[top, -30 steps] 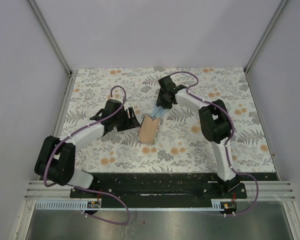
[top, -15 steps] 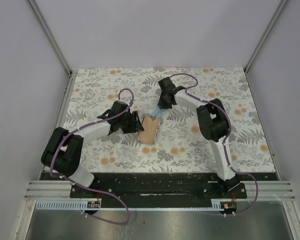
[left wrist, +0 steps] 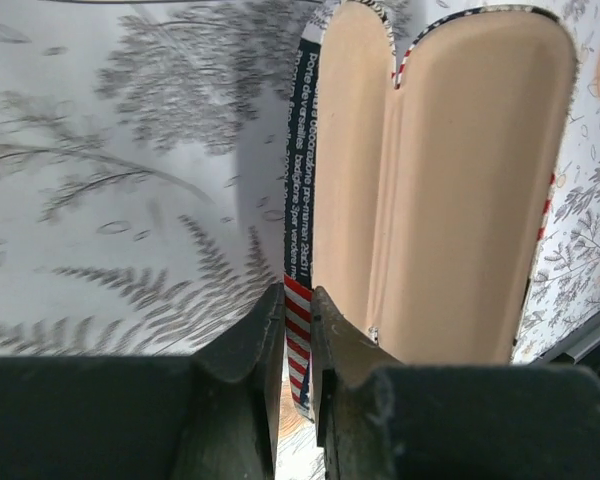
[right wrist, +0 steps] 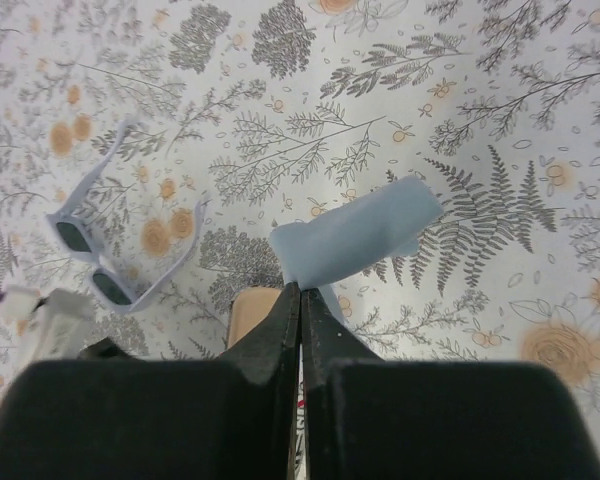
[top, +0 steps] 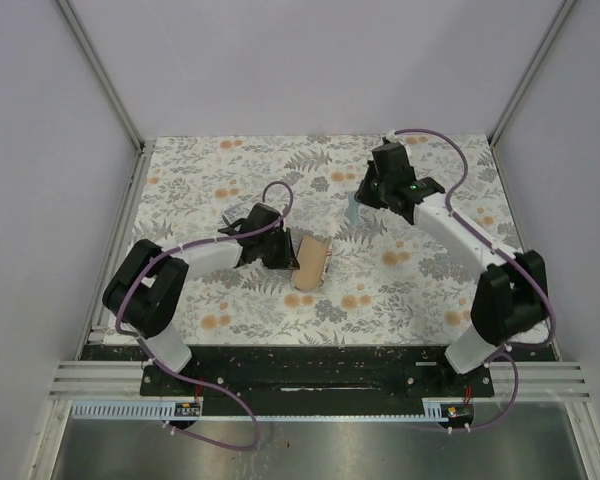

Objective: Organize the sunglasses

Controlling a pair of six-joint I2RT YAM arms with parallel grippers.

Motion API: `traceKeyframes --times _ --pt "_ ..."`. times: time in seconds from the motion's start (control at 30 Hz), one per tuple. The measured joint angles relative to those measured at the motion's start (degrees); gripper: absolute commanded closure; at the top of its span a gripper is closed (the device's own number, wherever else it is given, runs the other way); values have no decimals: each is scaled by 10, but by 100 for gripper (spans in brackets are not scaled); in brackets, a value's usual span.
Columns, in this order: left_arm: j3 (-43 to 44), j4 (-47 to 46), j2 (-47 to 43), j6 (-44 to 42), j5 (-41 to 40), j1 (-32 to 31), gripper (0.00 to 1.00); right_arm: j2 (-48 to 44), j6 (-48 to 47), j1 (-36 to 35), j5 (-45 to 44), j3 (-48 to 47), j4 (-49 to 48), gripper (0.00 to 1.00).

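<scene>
The sunglasses (right wrist: 120,255), dark lenses in a pale frame, lie unfolded on the floral table, left of the case in the right wrist view; in the top view they show as a pale shape (top: 232,216) behind the left arm. The open stars-and-stripes case (top: 311,262) shows its tan inside (left wrist: 460,200). My left gripper (top: 283,252) is shut on the case's striped lid edge (left wrist: 298,305). My right gripper (top: 361,200) is shut on the light blue cloth (right wrist: 355,240) and holds it above the table, right of and behind the case (right wrist: 252,310).
The floral table (top: 400,290) is ringed by pale walls with metal rails at its left and right edges. The black base rail runs along the near edge. The cloth (top: 353,213) hangs just below the right gripper.
My right gripper has pulled the cloth up and away from the case, to the right and back. My left gripper has moved right and closed on the case's edge; the case shifted slightly right.
</scene>
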State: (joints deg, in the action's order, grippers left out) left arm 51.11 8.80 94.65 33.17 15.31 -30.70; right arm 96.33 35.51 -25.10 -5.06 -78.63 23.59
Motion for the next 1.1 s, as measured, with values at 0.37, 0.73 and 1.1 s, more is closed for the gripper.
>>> traceKeyframes --times 0.37,0.73,1.1 --pt "112 -23 103 63 -38 -110 82 -176 -49 8 -5 53 56 100" --pt "125 -70 120 117 -54 -148 28 -213 -52 9 25 102 93 100" --pt "-71 -28 -194 89 -62 -1 28 -75 -51 -58 168 63 84 100"
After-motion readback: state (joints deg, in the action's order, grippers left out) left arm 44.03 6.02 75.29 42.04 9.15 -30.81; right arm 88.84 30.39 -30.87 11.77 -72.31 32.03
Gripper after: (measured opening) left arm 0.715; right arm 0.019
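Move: My left hand, low over the table, already grips the left rim of the opened case, whose middle lies about 4 cm to the right and 2 cm ahead; the sunglasses sit some 12 cm left and 11 cm farther out than this hand. From my right hand, which holds the cloth high up, the case is roughly 12 cm left, 8 cm back and 13 cm below, the sunglasses about 28 cm left and nearly level ahead. Keeping my left pinch on the rim, I drag the open case about 13 cm to the right along the table, open my fingers wide to let go, then swing that hand back left and up. Meanwhile my right hand keeps the cloth pinched and draws back some 10 cm, first rising and drifting right, then sinking and swinging left towards my left hand while turning counter-clockwise. ##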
